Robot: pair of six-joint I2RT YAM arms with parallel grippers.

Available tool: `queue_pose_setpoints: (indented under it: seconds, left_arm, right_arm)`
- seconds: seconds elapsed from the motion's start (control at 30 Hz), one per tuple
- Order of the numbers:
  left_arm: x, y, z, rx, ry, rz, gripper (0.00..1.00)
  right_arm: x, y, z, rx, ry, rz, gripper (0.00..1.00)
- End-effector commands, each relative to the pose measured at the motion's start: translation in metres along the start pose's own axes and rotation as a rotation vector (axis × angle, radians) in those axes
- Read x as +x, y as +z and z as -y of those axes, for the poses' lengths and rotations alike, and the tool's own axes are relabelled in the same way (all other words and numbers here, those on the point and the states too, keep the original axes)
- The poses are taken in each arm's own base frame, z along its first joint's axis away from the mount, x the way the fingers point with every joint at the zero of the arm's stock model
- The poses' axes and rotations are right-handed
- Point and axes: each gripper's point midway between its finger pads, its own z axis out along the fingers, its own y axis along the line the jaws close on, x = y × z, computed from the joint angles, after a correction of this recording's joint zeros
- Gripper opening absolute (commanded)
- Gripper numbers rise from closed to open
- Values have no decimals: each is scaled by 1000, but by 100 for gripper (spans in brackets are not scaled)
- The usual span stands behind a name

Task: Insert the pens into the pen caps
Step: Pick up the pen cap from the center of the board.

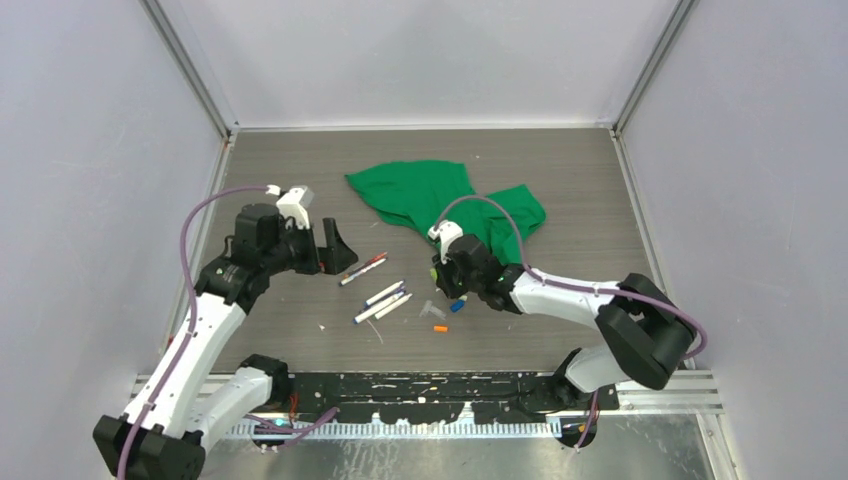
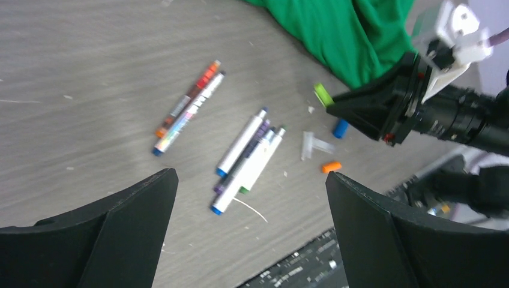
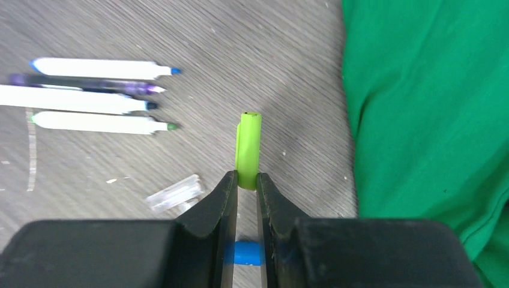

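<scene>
My right gripper is shut on a lime green pen cap, which sticks out past the fingertips just above the table; the same green pen cap shows in the left wrist view. A blue cap lies under the jaws and a clear cap to their left. An orange cap lies nearer the bases. Several white-barrelled pens lie side by side mid-table, and two more pens lie to their upper left. My left gripper hovers open and holds nothing, left of those pens.
A crumpled green cloth lies behind the right gripper, close to its far side. Grey walls enclose the table on three sides. The black base rail runs along the near edge.
</scene>
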Motion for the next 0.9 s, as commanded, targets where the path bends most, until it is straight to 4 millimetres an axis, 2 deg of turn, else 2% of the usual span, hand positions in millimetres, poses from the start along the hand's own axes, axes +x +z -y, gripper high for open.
queue_pose_setpoints:
  seconds: [0.0, 0.23, 0.43, 0.57, 0.7, 0.87]
  left_arm:
    - [13, 4, 37, 218, -57, -92, 99]
    - [23, 4, 74, 448, -158, -208, 100]
    - [34, 12, 108, 603, -331, -352, 95]
    - [48, 16, 126, 630, -381, -471, 88]
    - [57, 19, 139, 651, -398, -540, 77]
    - [65, 27, 139, 633, -427, -583, 56]
  right_arm:
    - [-47, -22, -19, -102, -28, 156, 12]
    - [-72, -59, -40, -219, -45, 244, 12]
    - [-92, -94, -74, -355, -114, 305, 12]
    - [-100, -108, -97, -423, -158, 324, 12]
    - [-102, -113, -113, -452, -196, 325, 12]
    - [-105, -118, -121, -471, -224, 337, 12]
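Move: The green pen cap, already pinched in the right fingertips, is about 19 cm to the left hand's right, 2 cm ahead of it and 17 cm below; the white pens lie some 10 cm to that hand's right, 2 cm back. From the right hand, the left gripper is about 20 cm left, 1 cm back and 17 cm up. Just above the table, the right hand has the clear caps 4 cm back and 1 cm left, the blue cap 4 cm back and 3 cm right. Keeping its pinch on the green cap, the right hand lifts it about 14 cm, then also draws back and left towards the left gripper, turning some 25 degrees counter-clockwise. The left hand comes about 13 cm right to meet it, also drawing back, as its wrist swings the fingers round to point right and somewhat down, and they go from wide open to partly closed around the cap. ##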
